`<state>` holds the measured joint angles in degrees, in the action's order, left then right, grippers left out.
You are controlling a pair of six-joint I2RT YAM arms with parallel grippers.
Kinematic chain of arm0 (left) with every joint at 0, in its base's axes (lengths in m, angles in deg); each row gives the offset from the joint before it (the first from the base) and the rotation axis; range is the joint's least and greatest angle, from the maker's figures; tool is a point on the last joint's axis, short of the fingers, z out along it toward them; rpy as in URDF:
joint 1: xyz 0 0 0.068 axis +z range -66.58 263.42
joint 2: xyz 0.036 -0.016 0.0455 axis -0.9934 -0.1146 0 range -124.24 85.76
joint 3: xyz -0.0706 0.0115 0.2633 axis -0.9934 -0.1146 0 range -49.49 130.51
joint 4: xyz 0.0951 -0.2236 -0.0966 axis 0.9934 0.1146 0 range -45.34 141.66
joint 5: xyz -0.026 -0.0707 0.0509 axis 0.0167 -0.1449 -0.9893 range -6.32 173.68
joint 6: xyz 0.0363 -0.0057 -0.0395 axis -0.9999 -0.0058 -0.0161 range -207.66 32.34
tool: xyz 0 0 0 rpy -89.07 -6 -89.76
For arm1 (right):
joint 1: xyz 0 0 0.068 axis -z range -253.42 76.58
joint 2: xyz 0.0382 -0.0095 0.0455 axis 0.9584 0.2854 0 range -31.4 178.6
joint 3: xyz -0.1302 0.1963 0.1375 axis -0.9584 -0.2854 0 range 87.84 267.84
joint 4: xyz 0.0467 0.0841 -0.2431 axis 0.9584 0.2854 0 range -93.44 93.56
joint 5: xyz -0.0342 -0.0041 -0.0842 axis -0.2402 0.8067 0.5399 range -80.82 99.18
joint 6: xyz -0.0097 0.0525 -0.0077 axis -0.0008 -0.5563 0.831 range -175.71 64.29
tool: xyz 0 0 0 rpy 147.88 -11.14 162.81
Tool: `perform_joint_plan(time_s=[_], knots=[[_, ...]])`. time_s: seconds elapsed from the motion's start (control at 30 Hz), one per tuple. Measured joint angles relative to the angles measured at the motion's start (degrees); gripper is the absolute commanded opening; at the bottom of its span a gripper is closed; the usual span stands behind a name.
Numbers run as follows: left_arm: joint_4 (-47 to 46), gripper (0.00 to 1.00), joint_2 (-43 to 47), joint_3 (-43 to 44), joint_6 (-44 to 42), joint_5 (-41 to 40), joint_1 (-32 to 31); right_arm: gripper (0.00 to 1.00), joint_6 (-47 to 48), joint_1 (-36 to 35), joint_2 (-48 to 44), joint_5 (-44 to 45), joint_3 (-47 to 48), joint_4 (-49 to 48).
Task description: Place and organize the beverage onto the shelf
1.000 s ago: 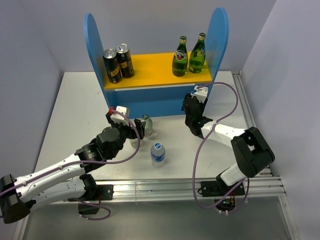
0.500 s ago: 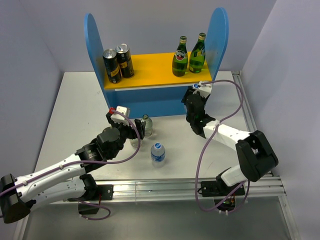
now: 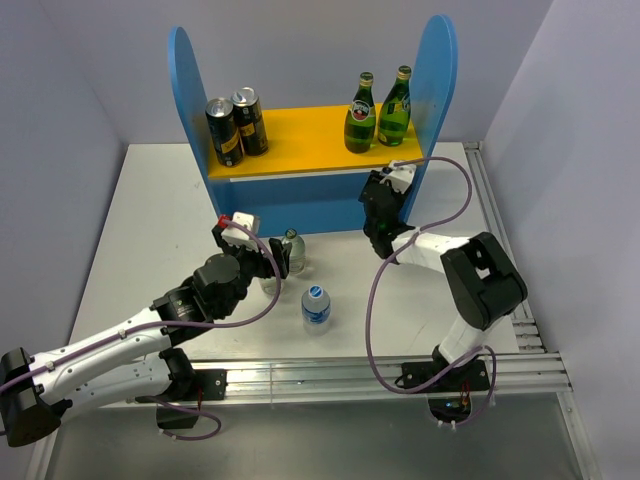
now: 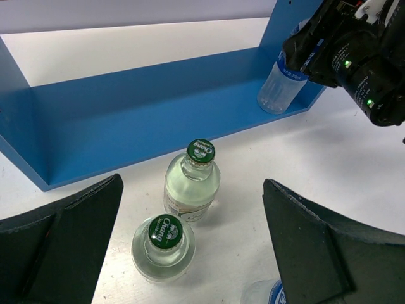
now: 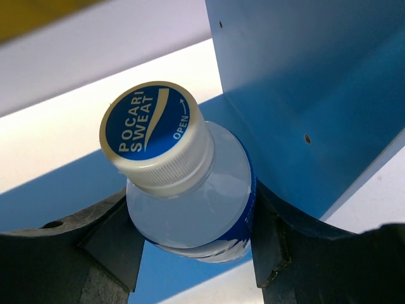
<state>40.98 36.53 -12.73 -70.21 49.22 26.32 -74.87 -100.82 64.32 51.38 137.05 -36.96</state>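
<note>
The blue shelf [image 3: 300, 195] has an orange upper board [image 3: 300, 135]; two green glass bottles [image 3: 378, 110] stand on its right end. My right gripper [image 5: 190, 234] is shut on a clear water bottle [image 5: 190, 202] with a blue-labelled cap, held tilted at the right end of the lower level [image 4: 152, 107], against the side panel [image 5: 304, 95]. From the left wrist that bottle [image 4: 278, 85] shows just inside the shelf. My left gripper [image 4: 190, 253] hangs open over two squat clear bottles [image 4: 193, 183] [image 4: 163, 250] with green caps. A second water bottle [image 3: 316, 307] stands on the table.
Two dark cans [image 3: 236, 125] stand on the left of the upper board. The right arm's cable [image 3: 440, 200] loops beside the shelf's right panel. A metal rail [image 3: 500, 230] runs along the table's right edge.
The right gripper has carried the water bottle away from me, into the shelf's lower level by the right panel, and its forearm has swung inward. The left arm has not moved.
</note>
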Motion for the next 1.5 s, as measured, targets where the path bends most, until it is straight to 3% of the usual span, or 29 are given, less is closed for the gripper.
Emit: perform_joint_plan(time_s=[0.27,0.33,0.4,0.93,1.27,1.5], knots=[[0.00,0.99,0.00,0.00,0.00,0.02,0.00,0.00,-0.09,0.07,2.49,1.51,0.31,-4.94],[0.00,0.99,-0.02,0.00,0.00,0.00,0.00,0.40,-0.11,0.07,3.17,1.81,1.18,-4.76],[0.00,0.99,-0.04,0.00,0.00,0.00,0.00,0.99,-0.28,0.11,3.37,1.70,1.51,-4.52],[0.04,0.99,-0.57,0.00,0.02,-0.13,0.00,1.00,-1.01,0.26,-3.13,-0.22,-3.19,-2.75],[1.18,0.99,0.31,0.00,1.05,-0.42,0.00,1.00,-4.70,-2.14,-20.57,0.26,-10.71,1.03],[2.89,0.99,0.92,-0.11,2.25,1.27,-0.90,1.00,-9.16,-6.38,-32.35,1.46,-14.73,10.97]])
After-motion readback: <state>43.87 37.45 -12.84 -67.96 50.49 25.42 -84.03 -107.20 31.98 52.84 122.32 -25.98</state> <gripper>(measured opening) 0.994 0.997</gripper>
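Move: My right hand still grips the blue-label bottle just above its middle, its standing spot on the lower board about 2 cm ahead, with the bottle's middle some 3 cm below my fingers. The shelf's right side wall is roughly 6 cm to my right and 3 cm ahead. On the upper board, about 20 cm above and 4 cm ahead, the right green bottle is straight over and the left one 7 cm left. From my left hand that spot is about 22 cm ahead, 25 cm right and 13 cm lower. I ease my right hand about 1.5 cm deeper into the lower level with the blue-label bottle, then open my fingers fully and let go of it. I draw straight back out of the shelf, faster as I go, some 12 cm, rising about 6 cm once my fingers are clear and rolling my left side up roughly 10 degrees. ##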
